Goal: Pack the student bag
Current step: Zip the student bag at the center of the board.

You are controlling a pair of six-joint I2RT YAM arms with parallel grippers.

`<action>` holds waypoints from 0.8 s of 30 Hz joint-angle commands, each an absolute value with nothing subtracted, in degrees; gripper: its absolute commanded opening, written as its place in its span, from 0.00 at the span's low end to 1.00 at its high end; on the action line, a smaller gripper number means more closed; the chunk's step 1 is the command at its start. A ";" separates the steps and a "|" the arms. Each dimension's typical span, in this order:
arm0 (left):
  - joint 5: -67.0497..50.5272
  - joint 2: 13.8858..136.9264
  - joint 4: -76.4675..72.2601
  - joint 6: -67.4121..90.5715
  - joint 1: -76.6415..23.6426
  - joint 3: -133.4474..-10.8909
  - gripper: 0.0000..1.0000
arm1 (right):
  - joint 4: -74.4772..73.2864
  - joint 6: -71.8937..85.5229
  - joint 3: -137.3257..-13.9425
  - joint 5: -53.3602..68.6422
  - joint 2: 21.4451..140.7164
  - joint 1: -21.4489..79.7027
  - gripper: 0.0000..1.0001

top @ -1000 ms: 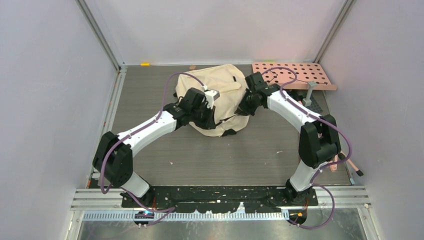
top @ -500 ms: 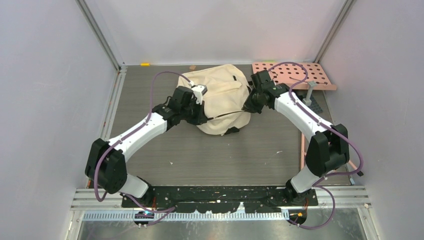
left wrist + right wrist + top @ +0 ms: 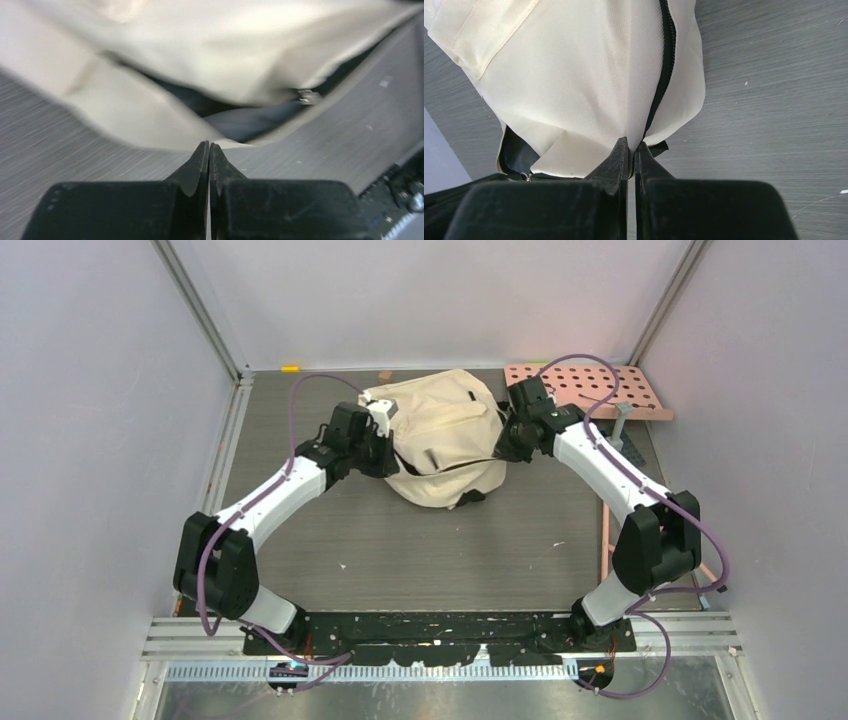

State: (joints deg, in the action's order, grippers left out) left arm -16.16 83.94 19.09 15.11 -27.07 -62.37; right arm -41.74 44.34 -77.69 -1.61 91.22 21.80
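Observation:
The student bag, a soft cream backpack with black zippers, lies slumped at the back middle of the table. My left gripper is at its left side, shut, pinching a pointed edge of the cream fabric beside the dark opening; in the left wrist view the jaws meet at that fabric tip. My right gripper is at the bag's right side. It is shut on a fold of fabric next to the black zipper, with the cloth pinched between the tips.
A pink perforated board leans at the back right, with a small grey stand in front of it. A yellow piece lies at the back wall. Pens lie by the right table edge.
The left gripper has pulled left and back with the bag's edge. The right gripper has closed on the bag's right side and shifted slightly right. The bag now looks stretched wider.

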 commanded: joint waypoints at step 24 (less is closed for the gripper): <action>-29.94 101.95 16.29 8.18 -32.86 -80.02 0.64 | -44.95 24.99 -80.01 -12.69 82.25 20.76 0.81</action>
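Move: The student bag's zipper pull lies about 8 cm to the left gripper's right, 1 cm ahead and some 3 cm below; the bag's middle is 9 cm right, 7 cm ahead, and its black strap stub 14 cm right and 5 cm back. From the right gripper, which holds the closed zip at the bag's right corner, the pull lies roughly 11 cm left, 1 cm back; the stub 5 cm left, 7 cm back. Jerk the shut left gripper forward-left about 6 cm, letting its pinch on the opening's rim come free, then swing it some 13 cm right and slightly back over the bag's opening, spreading its fingers. Meanwhile drag the held zip corner rightwards with the right gripper, then open it, let go and lift it clear of the bag. ##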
